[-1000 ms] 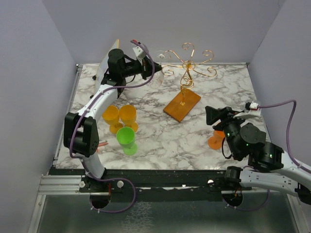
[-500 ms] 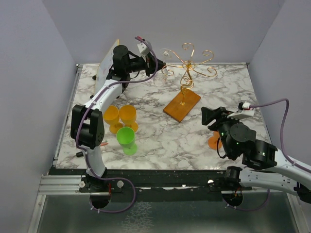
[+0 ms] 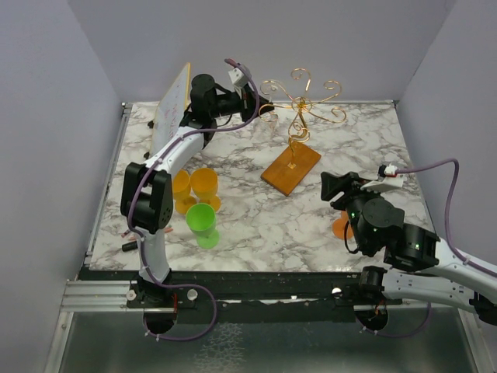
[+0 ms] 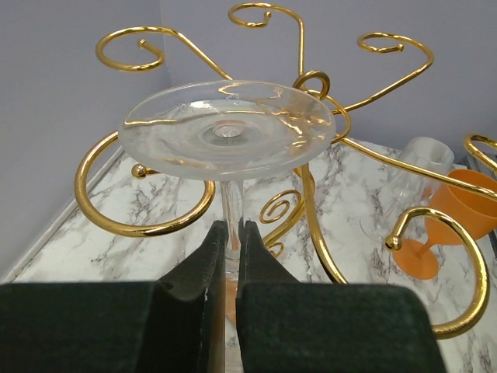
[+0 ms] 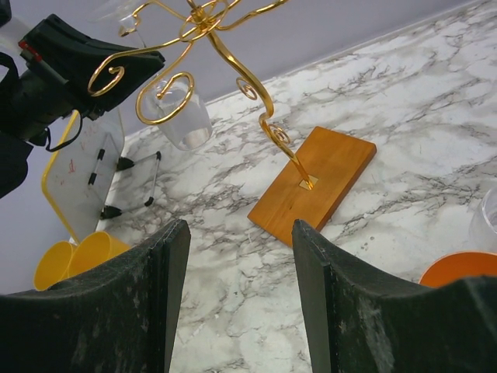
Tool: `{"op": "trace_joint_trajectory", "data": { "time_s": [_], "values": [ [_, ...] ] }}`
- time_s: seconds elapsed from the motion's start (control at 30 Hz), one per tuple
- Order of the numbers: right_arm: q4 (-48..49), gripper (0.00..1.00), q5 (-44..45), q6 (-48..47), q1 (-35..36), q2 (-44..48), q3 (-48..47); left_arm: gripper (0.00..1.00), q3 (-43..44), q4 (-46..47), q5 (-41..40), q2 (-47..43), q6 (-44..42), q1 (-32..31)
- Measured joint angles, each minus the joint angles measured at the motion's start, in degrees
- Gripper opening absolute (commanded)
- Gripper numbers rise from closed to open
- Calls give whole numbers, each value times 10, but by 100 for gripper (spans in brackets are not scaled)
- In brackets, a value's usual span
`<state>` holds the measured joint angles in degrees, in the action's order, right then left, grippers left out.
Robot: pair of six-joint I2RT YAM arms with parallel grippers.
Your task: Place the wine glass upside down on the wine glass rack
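Observation:
A clear wine glass [image 4: 227, 132] hangs upside down, foot disc on top, with my left gripper [image 4: 231, 227] shut on its stem. Its foot sits just above the curled gold arms of the wine glass rack [image 4: 314, 194]; whether it rests on them I cannot tell. From above, the left gripper [image 3: 258, 104] is at the rack's [image 3: 300, 102] left arms, over the back of the table. In the right wrist view the glass's bowl [image 5: 185, 118] dangles below a spiral arm. My right gripper [image 5: 237, 233] stands open and holds nothing, near the rack's wooden base [image 5: 314, 183].
A tilted whiteboard [image 3: 172, 105] stands at the back left, with pens [image 5: 151, 175] lying well in front of it, at the table's front left. Two yellow-orange cups [image 3: 203, 184] and a green cup [image 3: 202, 221] sit front left. An orange goblet [image 3: 342, 227] and a clear glass [image 4: 411, 179] stand by the right arm.
My left arm has shifted slightly right, still holding the glass at the rack's left arms. The right arm has shifted slightly left, its gripper still open.

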<state>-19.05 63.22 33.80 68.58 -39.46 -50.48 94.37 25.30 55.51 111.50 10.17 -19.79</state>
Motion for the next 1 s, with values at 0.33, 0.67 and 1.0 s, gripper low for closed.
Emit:
{"op": "trace_joint_trajectory", "data": {
  "time_s": [0.33,0.67,1.0],
  "values": [
    [6,61,4,7,0,0,12,0,10,4,-30,16,23,-2],
    [15,61,4,9,0,1,17,0,30,7,-73,45,45,-3],
    [15,61,4,14,0,1,19,0,16,27,-146,38,50,-3]
  ]
}}
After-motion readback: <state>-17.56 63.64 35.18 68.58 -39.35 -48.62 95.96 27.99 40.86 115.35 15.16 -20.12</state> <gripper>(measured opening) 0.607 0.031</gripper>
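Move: The inverted wine glass is already pinched by its stem in the left gripper. The rack's far-left hook ring lies about 5 cm ahead of this hand, 2 cm to its right and 2 cm above it. The near-left ring sits 4 cm back, 3 cm right and 2 cm up; the rack's hub is level fore and aft, some 10 cm right and 3 cm up. From the idle right hand the far-left ring is about 28 cm ahead, 17 cm left, 3 cm up. Bring the left gripper forward about 5 cm along the rack's left side, from beside the gap between the two left rings towards the far-left one, dipping roughly 1 cm early on. Keep the stem pinched, foot up and bowl hanging, and swing the fingers counter-clockwise some 15 degrees, mostly over the second half, so the stem ends beside that ring. ##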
